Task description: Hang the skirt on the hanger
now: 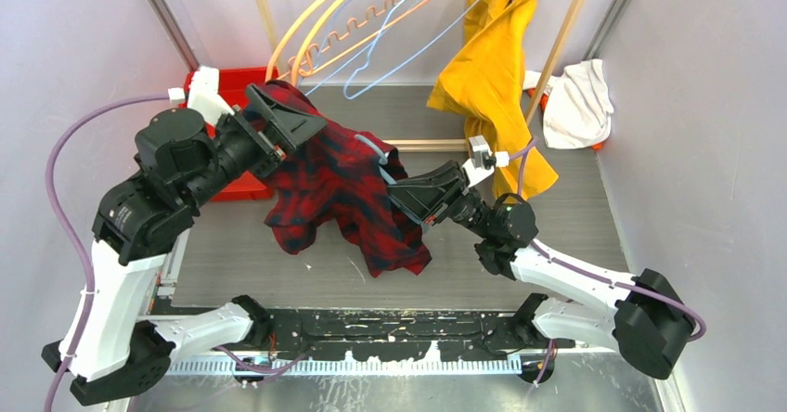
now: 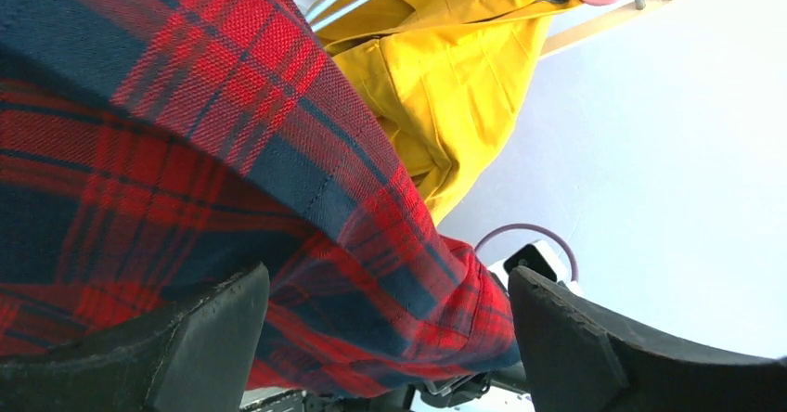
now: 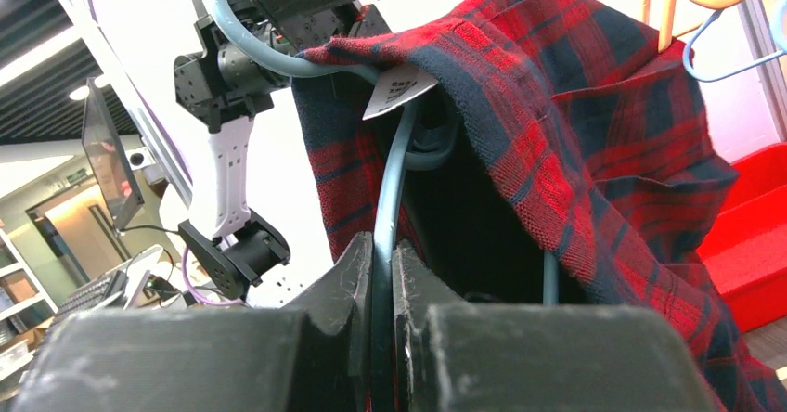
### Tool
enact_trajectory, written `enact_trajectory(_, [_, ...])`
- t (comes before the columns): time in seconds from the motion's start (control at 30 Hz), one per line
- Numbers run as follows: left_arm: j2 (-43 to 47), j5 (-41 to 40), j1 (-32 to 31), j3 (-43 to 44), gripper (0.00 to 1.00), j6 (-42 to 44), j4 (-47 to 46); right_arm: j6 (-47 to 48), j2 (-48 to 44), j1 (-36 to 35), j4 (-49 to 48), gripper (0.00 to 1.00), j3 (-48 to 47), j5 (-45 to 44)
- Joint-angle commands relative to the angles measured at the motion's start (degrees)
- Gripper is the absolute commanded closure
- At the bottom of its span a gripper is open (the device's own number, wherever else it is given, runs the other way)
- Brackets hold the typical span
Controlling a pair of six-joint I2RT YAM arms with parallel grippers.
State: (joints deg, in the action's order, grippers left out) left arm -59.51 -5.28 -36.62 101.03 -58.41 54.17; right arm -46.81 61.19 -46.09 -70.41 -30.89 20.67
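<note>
The red and navy plaid skirt [image 1: 343,189] hangs draped over a blue-grey hanger [image 1: 371,145] above the table's middle. My right gripper [image 1: 413,194] is shut on the hanger's wire; in the right wrist view the hanger [image 3: 382,217] runs up from between the pressed fingers of that gripper [image 3: 382,273] and under the skirt [image 3: 575,134]. My left gripper [image 1: 295,120] is open at the skirt's upper left edge. In the left wrist view the skirt [image 2: 186,152] fills the space ahead of the left gripper [image 2: 390,310], its hem lying between the wide-apart fingers [image 2: 213,338].
A yellow garment [image 1: 487,69] hangs on the wooden rack at the back, beside orange and light blue spare hangers [image 1: 371,22]. A red bin [image 1: 232,83] sits behind the left arm. A white cloth [image 1: 577,101] lies at the back right.
</note>
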Motion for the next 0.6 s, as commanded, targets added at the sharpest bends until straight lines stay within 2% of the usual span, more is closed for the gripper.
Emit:
enact_trajectory(0.0, [-0.37, 1.73, 0.20, -3.88, 0.01, -1.91, -9.87, 0.67, -0.76, -0.81, -11.26, 0.99, -3.85, -0.41])
enact_trajectory(0.57, [-4.40, 0.23, -4.47, -5.84, 0.02, -1.33, -14.06, 2.79, 4.58, -5.82, -11.25, 0.99, -7.04, 1.13])
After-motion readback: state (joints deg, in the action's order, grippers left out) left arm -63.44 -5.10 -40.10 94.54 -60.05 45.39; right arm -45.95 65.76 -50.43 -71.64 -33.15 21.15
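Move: The waistband of the red plaid skirt, draped over the blue-grey hanger, lies about 3 cm ahead of the open left hand, 5 cm to its right and 4 cm lower. The hanger's hook pokes out roughly 9 cm to that hand's right, 1 cm back and 3 cm lower; the orange hangers' ends are some 9 cm straight ahead and 4 cm higher. From the right hand, holding the hanger, the waistband is about 9 cm forward, 7 cm left and 8 cm up. The skirt's waistband is met from both sides: the left hand, fingers wide open, slides right, down and forward towards the band, roughly 6 cm in all, bringing its lower finger in against the cloth. Its forward and downward travel stops before the rightward part does. The right hand keeps its pinch on the hanger and carries it about 3 cm left and slightly back. ##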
